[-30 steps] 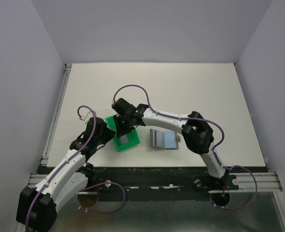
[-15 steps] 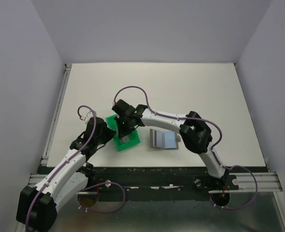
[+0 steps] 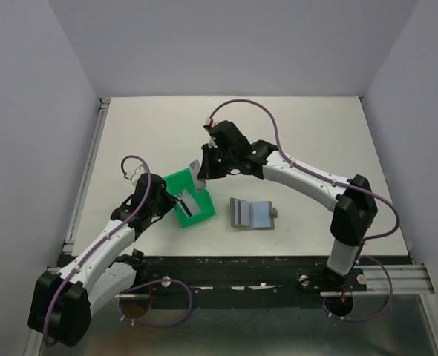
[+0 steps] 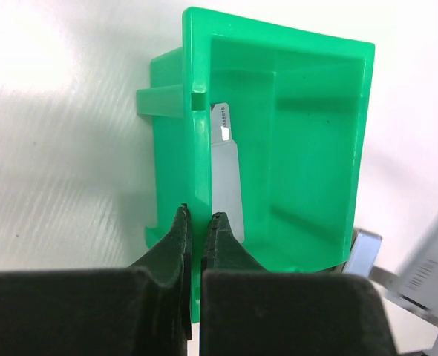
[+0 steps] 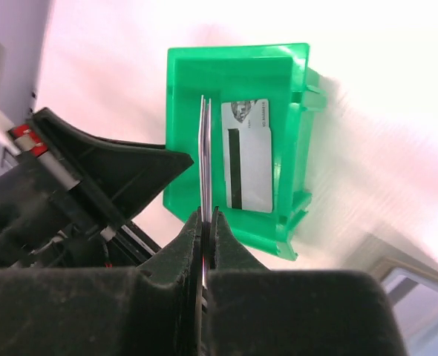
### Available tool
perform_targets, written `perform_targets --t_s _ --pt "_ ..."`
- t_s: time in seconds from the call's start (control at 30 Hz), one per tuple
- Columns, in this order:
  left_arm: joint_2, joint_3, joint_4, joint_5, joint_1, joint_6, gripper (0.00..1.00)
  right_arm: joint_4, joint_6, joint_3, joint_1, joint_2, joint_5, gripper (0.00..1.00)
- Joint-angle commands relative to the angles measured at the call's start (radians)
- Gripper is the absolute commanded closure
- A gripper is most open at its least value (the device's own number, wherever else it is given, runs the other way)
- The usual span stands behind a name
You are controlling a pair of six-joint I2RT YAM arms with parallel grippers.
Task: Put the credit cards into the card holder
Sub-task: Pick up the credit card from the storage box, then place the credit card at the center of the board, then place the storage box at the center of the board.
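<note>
A green bin (image 3: 191, 202) stands left of the open card holder (image 3: 252, 213), whose blue-grey inside faces up. My left gripper (image 3: 172, 202) is shut on the bin's left wall (image 4: 195, 170); its fingertips (image 4: 197, 216) pinch the rim. My right gripper (image 3: 206, 167) is above the bin's far side, shut on a credit card (image 5: 205, 148) seen edge-on; it may be two cards pressed together. Another credit card (image 5: 249, 156) with a dark stripe lies inside the bin and also shows in the left wrist view (image 4: 226, 174).
The left arm's black body (image 5: 93, 178) sits close beside the bin. A metal rail (image 3: 85, 170) runs along the table's left edge. The card holder's corner (image 4: 364, 252) shows just beyond the bin.
My right gripper has risen out of the bin and moved up and to the right, carrying a credit card. The right arm has stretched out. My left gripper still holds the bin wall.
</note>
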Motion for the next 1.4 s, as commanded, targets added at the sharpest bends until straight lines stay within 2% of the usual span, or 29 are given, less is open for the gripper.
perform_targets --t_s 0.0,0.13,0.27,0.3,0.37,0.4,0.57,0.8,0.93,1.37 --pt "0.057 0.052 -0.016 -0.019 0.056 0.003 1.00 0.030 -0.025 -0.070 -0.050 -0.089 0.045 0.99" --pt "0.115 0.109 -0.049 0.013 0.122 0.006 1.00 -0.053 -0.040 -0.090 -0.126 -0.106 0.156 0.99" --pt "0.141 0.143 -0.057 0.022 0.135 0.028 1.00 -0.101 -0.113 -0.087 -0.158 -0.077 0.217 0.99" --pt "0.144 0.144 -0.055 0.024 0.138 0.029 1.00 -0.114 -0.127 -0.070 -0.160 -0.065 0.239 0.96" --pt "0.150 0.147 -0.054 0.030 0.138 0.032 1.00 -0.130 -0.155 -0.047 -0.160 -0.037 0.242 0.75" --pt "0.153 0.144 -0.054 0.031 0.138 0.032 1.00 -0.136 -0.161 -0.038 -0.163 -0.028 0.237 0.68" --pt "0.149 0.132 -0.057 0.035 0.138 0.031 1.00 -0.112 -0.154 -0.067 -0.167 -0.059 0.233 0.59" --pt "0.146 0.138 -0.069 0.015 0.145 0.045 1.00 -0.102 -0.125 -0.154 -0.189 -0.095 0.263 0.58" --pt "0.178 0.175 -0.054 0.045 0.190 0.075 1.00 -0.104 -0.109 -0.200 -0.206 -0.106 0.269 0.57" --pt "0.564 0.530 0.012 0.199 0.306 0.221 1.00 -0.055 -0.091 -0.326 -0.212 -0.169 0.242 0.57"
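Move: Three cards hang in the right hand's shut fingers. The bare table spot they are bound for lies about 5 cm ahead, 9 cm to its right and 14 cm below; the card holder is some 17 cm right and 8 cm back, the green storage box about 6 cm left, 2 cm back and 11 cm down. For the left hand, already pinching the storage box's left wall, the open spot for the box is about 13 cm straight ahead. The held cards are carried away from the storage box by the right hand, roughly 10 cm right and 7 cm forward, and let go as its fingers open above the table beyond the card holder; still open, it sinks and moves farther right, edging back, fingers tilting steeper. The left hand keeps its pinch and takes the box about 10 cm forward and 5 cm left, pausing midway. ##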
